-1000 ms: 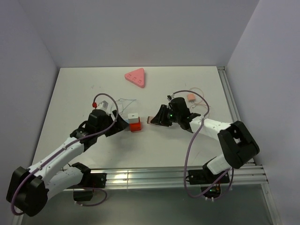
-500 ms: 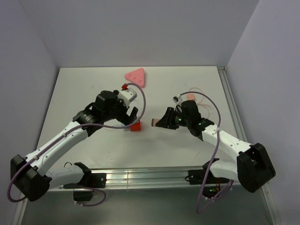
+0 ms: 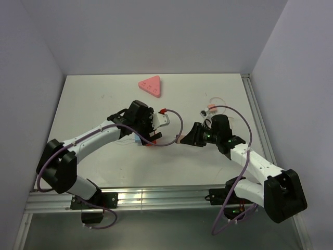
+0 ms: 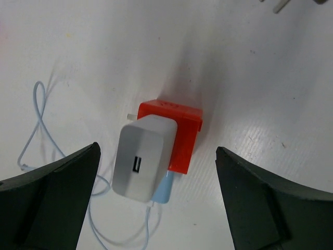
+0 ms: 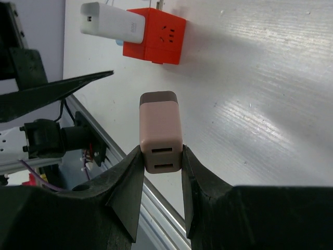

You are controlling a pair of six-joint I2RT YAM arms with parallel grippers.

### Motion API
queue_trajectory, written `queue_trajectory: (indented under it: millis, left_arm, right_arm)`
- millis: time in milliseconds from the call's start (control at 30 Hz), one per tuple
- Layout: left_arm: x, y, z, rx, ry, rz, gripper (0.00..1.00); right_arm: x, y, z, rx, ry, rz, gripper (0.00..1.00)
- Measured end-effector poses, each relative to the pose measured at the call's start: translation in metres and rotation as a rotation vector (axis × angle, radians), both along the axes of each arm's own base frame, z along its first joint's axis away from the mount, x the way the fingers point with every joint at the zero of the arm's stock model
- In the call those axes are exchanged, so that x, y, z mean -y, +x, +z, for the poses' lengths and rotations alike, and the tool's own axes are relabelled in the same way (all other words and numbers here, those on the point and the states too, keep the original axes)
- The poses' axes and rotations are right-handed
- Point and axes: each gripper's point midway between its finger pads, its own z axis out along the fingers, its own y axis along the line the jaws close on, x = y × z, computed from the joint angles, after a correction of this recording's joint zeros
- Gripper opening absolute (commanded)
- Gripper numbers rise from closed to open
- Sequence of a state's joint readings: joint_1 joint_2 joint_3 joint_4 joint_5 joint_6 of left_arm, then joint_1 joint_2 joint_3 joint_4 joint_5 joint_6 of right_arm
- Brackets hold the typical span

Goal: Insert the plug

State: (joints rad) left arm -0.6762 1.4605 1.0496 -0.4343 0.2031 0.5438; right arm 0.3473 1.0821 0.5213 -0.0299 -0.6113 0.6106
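A red cube socket [image 4: 177, 135] lies on the white table with a white USB charger [image 4: 143, 159] plugged into one face and a light blue cable [image 4: 36, 125] looping beside it. My left gripper [image 4: 157, 150] hangs open above the cube, its fingers [image 4: 57, 182] wide on either side and touching nothing. My right gripper [image 5: 161, 151] is shut on the pink plug [image 5: 160, 130], which points toward the red cube [image 5: 156, 34] across a gap. In the top view the plug [image 3: 180, 139] sits just right of the cube [image 3: 151, 141].
A pink triangular block [image 3: 151, 86] lies at the back of the table. A small pink piece [image 3: 210, 108] with thin wire lies behind my right arm. An aluminium rail [image 3: 156, 198] runs along the near edge, another [image 3: 255, 109] along the right side.
My left arm has moved from the cube's left side and swung right, and now hovers over it with jaws wider. My right gripper, still holding the plug, has drawn back slightly to the right.
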Motion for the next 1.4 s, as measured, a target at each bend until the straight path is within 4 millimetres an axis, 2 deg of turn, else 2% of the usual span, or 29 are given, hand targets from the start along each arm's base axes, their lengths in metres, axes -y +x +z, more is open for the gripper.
queue_trajectory:
  millis: [267,533,700,800,967,1033,1067,1133,1167,1233,1400]
  left_arm:
    - [0.008,0.006,-0.032,-0.061,0.048,-0.047,0.97]
    - [0.011,0.011,-0.039,-0.043,0.041,-0.046,0.91]
    - [0.007,0.01,-0.048,-0.047,0.058,-0.041,0.88]
    - [0.007,0.01,-0.055,-0.058,0.068,-0.04,0.82]
    - [0.005,0.01,-0.068,-0.082,0.093,-0.037,0.79]
    - [0.005,0.009,-0.072,-0.09,0.099,-0.037,0.72]
    - [0.005,0.009,-0.073,-0.092,0.101,-0.037,0.54]
    - [0.006,0.01,-0.073,-0.089,0.097,-0.038,0.36]
    - [0.006,0.011,-0.074,-0.089,0.096,-0.037,0.22]
    - [0.006,0.011,-0.074,-0.089,0.097,-0.036,0.01]
    - [0.006,0.011,-0.073,-0.092,0.094,-0.028,0.0]
  right_arm:
    - [0.002,0.001,-0.002,-0.012,0.023,0.016,0.0]
    - [0.003,0.001,-0.001,-0.01,0.033,0.019,0.0]
    - [0.004,-0.002,-0.006,-0.024,0.03,0.019,0.0]
    - [0.004,-0.001,-0.006,-0.022,0.031,0.018,0.0]
    - [0.004,-0.001,-0.006,-0.021,0.03,0.018,0.0]
    - [0.004,-0.001,-0.006,-0.019,0.03,0.019,0.0]
    - [0.004,-0.001,-0.006,-0.02,0.03,0.019,0.0]
    - [0.004,-0.001,-0.006,-0.02,0.03,0.019,0.0]
    - [0.004,-0.001,-0.006,-0.02,0.031,0.02,0.0]
    - [0.004,-0.002,-0.006,-0.02,0.032,0.022,0.0]
    - [0.003,-0.003,-0.005,-0.025,0.038,0.03,0.0]
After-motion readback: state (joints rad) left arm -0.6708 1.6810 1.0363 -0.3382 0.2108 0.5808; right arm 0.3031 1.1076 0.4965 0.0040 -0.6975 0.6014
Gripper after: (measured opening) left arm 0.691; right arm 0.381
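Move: The red cube adapter lies under my open left hand, about 8 cm down, 1 cm ahead and 1 cm to the right. The grey plug stands on its top, some 4 cm below the hand. The blue plug sits on its left side, some 4 cm left of my hand and 1 cm ahead. The pink plug in my right fingers is roughly 14 cm right and 2 cm back. From my right hand the cube is about 16 cm left, 3 cm ahead and 8 cm below. I lower my wide-open left hand about 7 cm, easing barely forward, so the fingers straddle the red cube adapter around the upright grey plug. The wrist tilts only slightly. On the way down I start narrowing the fingers, then stop at the bottom and close them onto two opposite sides of the cube, pinching it. ##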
